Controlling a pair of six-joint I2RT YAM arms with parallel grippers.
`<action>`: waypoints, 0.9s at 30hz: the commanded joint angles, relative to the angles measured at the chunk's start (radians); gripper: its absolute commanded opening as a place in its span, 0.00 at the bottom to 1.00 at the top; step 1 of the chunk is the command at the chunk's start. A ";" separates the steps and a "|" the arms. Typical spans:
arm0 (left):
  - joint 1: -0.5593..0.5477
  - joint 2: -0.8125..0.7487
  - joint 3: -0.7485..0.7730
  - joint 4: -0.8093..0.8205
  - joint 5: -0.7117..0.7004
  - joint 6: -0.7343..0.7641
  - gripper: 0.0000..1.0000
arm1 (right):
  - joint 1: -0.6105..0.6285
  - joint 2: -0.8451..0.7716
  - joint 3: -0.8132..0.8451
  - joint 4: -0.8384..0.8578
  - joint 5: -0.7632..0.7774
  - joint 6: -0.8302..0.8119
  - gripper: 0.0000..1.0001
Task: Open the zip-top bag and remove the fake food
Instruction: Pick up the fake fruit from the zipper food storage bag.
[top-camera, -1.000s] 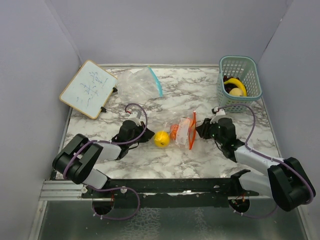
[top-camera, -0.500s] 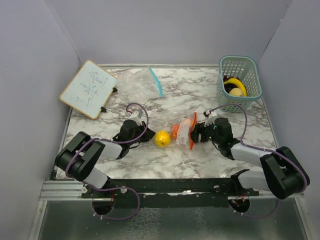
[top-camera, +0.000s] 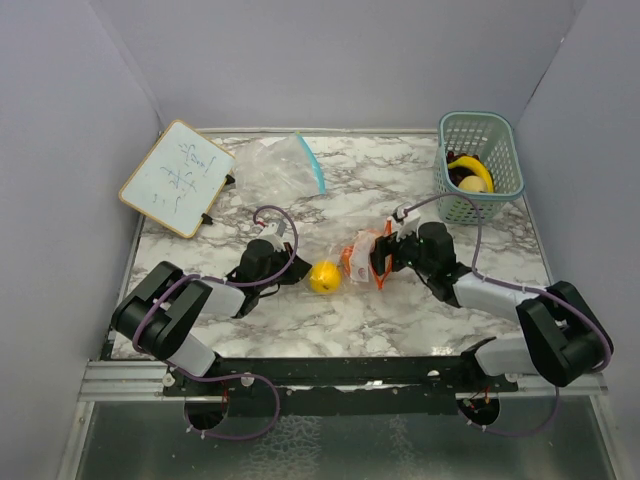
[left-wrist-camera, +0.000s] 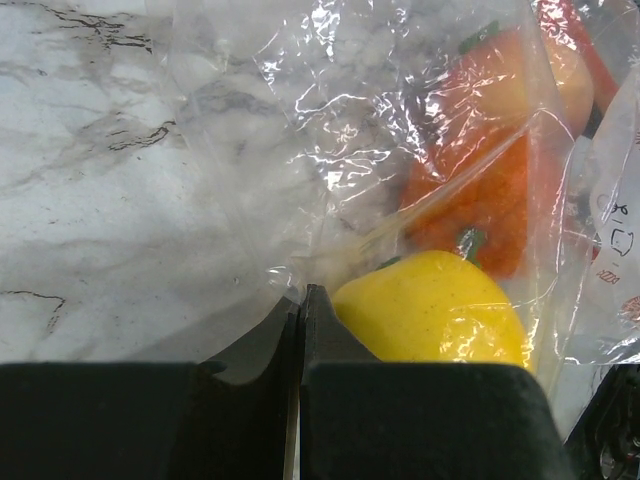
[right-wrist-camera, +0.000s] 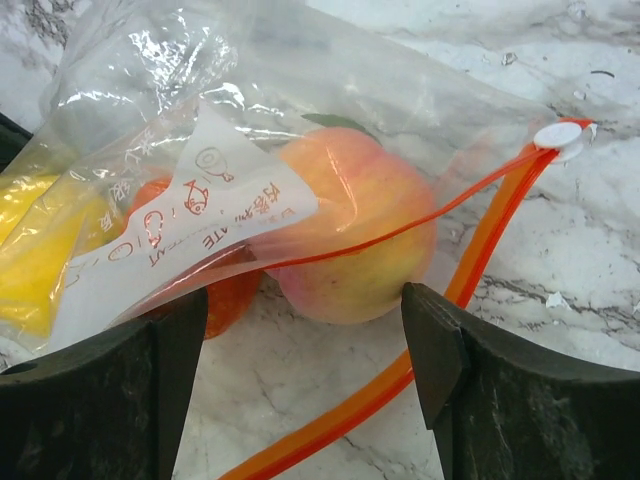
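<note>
The clear zip-top bag (top-camera: 366, 258) with an orange zip strip (right-wrist-camera: 478, 255) lies mid-table, its mouth gaping toward the right arm. Fake food shows inside it: a yellow lemon (top-camera: 322, 277) (left-wrist-camera: 432, 312), an orange and a peach (right-wrist-camera: 352, 232) at the mouth. My left gripper (top-camera: 297, 274) (left-wrist-camera: 300, 292) is shut on the bag's clear bottom edge beside the lemon. At the bag's mouth my right gripper (top-camera: 381, 262) (right-wrist-camera: 306, 338) is open, one finger on each side of the peach, not touching it.
A teal basket (top-camera: 497, 128) at the back right holds a banana (top-camera: 473, 168) and other toy fruit. A second clear bag with a blue zip (top-camera: 283, 166) lies at the back centre. A small whiteboard (top-camera: 177, 177) rests at the back left.
The right gripper has slid left to the bag's mouth and opened its jaws wide. The left gripper stays shut on the bag's bottom edge.
</note>
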 joint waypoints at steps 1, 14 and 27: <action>-0.001 0.009 0.014 0.030 0.033 0.005 0.00 | 0.023 0.053 0.067 -0.022 0.073 -0.037 0.80; -0.002 0.054 0.023 0.099 0.090 -0.017 0.00 | 0.029 0.193 0.107 0.153 0.099 -0.056 0.99; -0.002 0.016 0.028 0.029 0.116 0.018 0.00 | 0.029 0.431 0.219 0.368 -0.025 -0.071 1.00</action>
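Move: Just ahead of the right hand lies the peach, inside the bag: about 4 cm farther out, 3 cm to its left and 3 cm lower. From the same hand, the orange-red fruit sits some 7 cm left and 1 cm back, and the yellow fruit about 12 cm left and 5 cm back. The zip's white slider is about 7 cm ahead and 1 cm right. For the left hand, the peach is some 7 cm ahead and 13 cm right. Opening from about three quarters to full width, the right hand goes forward some 6 cm, sinking about 2 cm early on and then swinging roughly 3 cm left, its fingers coming at the bag's mouth and up to either side of the peach. The left hand stays shut, keeping its pinch on the bag's closed end, and eases about 1 cm to the right. ##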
